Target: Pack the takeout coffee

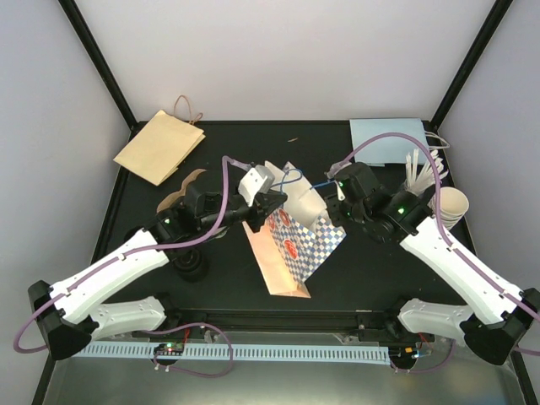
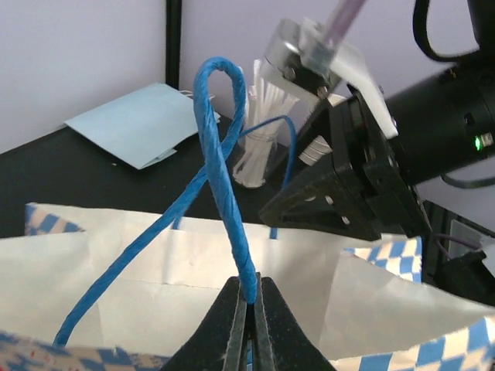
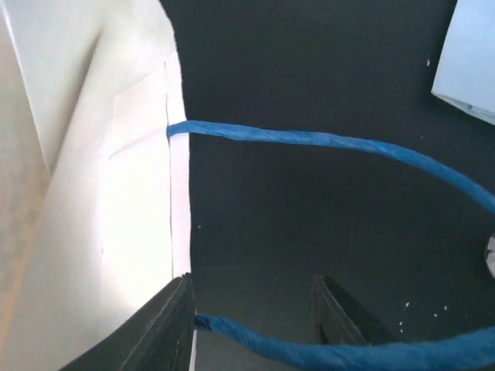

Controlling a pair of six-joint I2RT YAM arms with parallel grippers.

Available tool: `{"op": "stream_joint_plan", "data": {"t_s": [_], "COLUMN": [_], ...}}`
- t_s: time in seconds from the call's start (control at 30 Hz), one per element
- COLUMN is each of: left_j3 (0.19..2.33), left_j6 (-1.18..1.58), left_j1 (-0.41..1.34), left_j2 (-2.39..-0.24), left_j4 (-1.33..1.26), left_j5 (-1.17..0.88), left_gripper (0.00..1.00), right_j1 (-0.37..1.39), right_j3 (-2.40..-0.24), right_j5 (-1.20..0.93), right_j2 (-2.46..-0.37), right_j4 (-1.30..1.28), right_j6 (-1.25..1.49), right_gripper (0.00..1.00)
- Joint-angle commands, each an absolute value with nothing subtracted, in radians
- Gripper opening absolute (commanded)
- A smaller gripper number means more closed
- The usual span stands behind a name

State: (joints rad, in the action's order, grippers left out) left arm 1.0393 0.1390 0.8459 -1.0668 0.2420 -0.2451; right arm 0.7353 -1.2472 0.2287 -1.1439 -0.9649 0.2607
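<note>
A blue-and-white checked paper bag (image 1: 302,240) stands open in the middle of the black table. My left gripper (image 1: 272,202) is shut on one of its blue twisted handles (image 2: 222,154), pinching the cord right between the fingertips (image 2: 249,297). My right gripper (image 1: 335,191) hovers at the bag's far side with its jaws apart. The other blue handle (image 3: 325,139) loops in front of it, and its lower strand (image 3: 309,354) runs across between the open fingers (image 3: 170,321). The bag's white inner wall (image 3: 116,201) lies to the left. A paper cup (image 1: 451,207) stands at the right edge.
A brown paper bag (image 1: 160,145) lies at the back left and a light blue one (image 1: 390,139) at the back right. A holder of white straws (image 1: 419,173) stands next to the cup. A black round object (image 1: 192,266) sits by the left arm.
</note>
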Motion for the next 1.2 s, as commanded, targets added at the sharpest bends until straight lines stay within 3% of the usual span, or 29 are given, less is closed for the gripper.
{"op": "stream_joint_plan", "data": {"t_s": [0.0,0.2,0.4,0.6,0.73,1.0,1.1,1.17], "left_j3": [1.129,1.198,1.237,1.238,1.220,1.208,1.218,1.224], "left_j6": [0.200,0.243,0.226,0.141,0.108,0.070,0.058,0.049], "left_j1": [0.821,0.733,0.680,0.684,0.698,0.701,0.703,0.706], "left_j2": [-1.073,-1.112,-1.137,-1.190,-1.214,-1.249,-1.258,-1.260], "left_j4": [0.288,0.309,0.303,0.303,0.344,0.368,0.388,0.404], "left_j5": [-0.178,-0.286,-0.394,-0.648,-0.602,-0.507,-0.499,-0.489], "left_gripper": [0.02,0.02,0.02,0.02,0.02,0.02,0.01,0.02], "right_j1": [0.739,0.738,0.738,0.739,0.739,0.738,0.739,0.739], "right_j3": [-1.188,-1.031,-0.942,-0.962,-1.014,-1.038,-1.070,-1.099], "right_j5": [0.256,0.124,0.212,0.216,0.222,0.169,0.185,0.187], "right_j2": [-1.126,-1.110,-1.095,-1.017,-0.969,-0.878,-0.845,-0.831], "right_j4": [-0.963,-0.849,-0.866,-0.869,-0.904,-0.915,-0.950,-0.980], "right_j6": [0.288,0.353,0.400,0.387,0.379,0.390,0.388,0.387], "right_gripper": [0.44,0.44,0.45,0.47,0.59,0.62,0.74,0.76]}}
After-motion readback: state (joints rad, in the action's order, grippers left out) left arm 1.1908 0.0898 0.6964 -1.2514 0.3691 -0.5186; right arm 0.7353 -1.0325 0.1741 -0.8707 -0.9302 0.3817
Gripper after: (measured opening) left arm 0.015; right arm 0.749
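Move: The left hand already grips one blue handle; the checkered bag's open mouth lies about 5 cm to its right, level fore and aft and 6 cm below, with the coffee cup 18 cm to its left, 5 cm back and low. The right hand's fingers stand inside the other handle's loop, the loop's middle about 4 cm ahead, level sideways and 4 cm higher. From this hand the bag mouth is 7 cm left and 2 cm ahead at about its height, the light-blue bag 20 cm right, 18 cm ahead, well below. Down beside the bag's right edge by some 10 cm and slightly back, the right hand draws out of the handle loop, then climbs about 9 cm, easing right and back from the bag as its half-open fingers spread wider. Still pinching its handle, the left hand swings about 4 cm forward with a little left and up, then comes partly back, rightward and down, turning clockwise. ##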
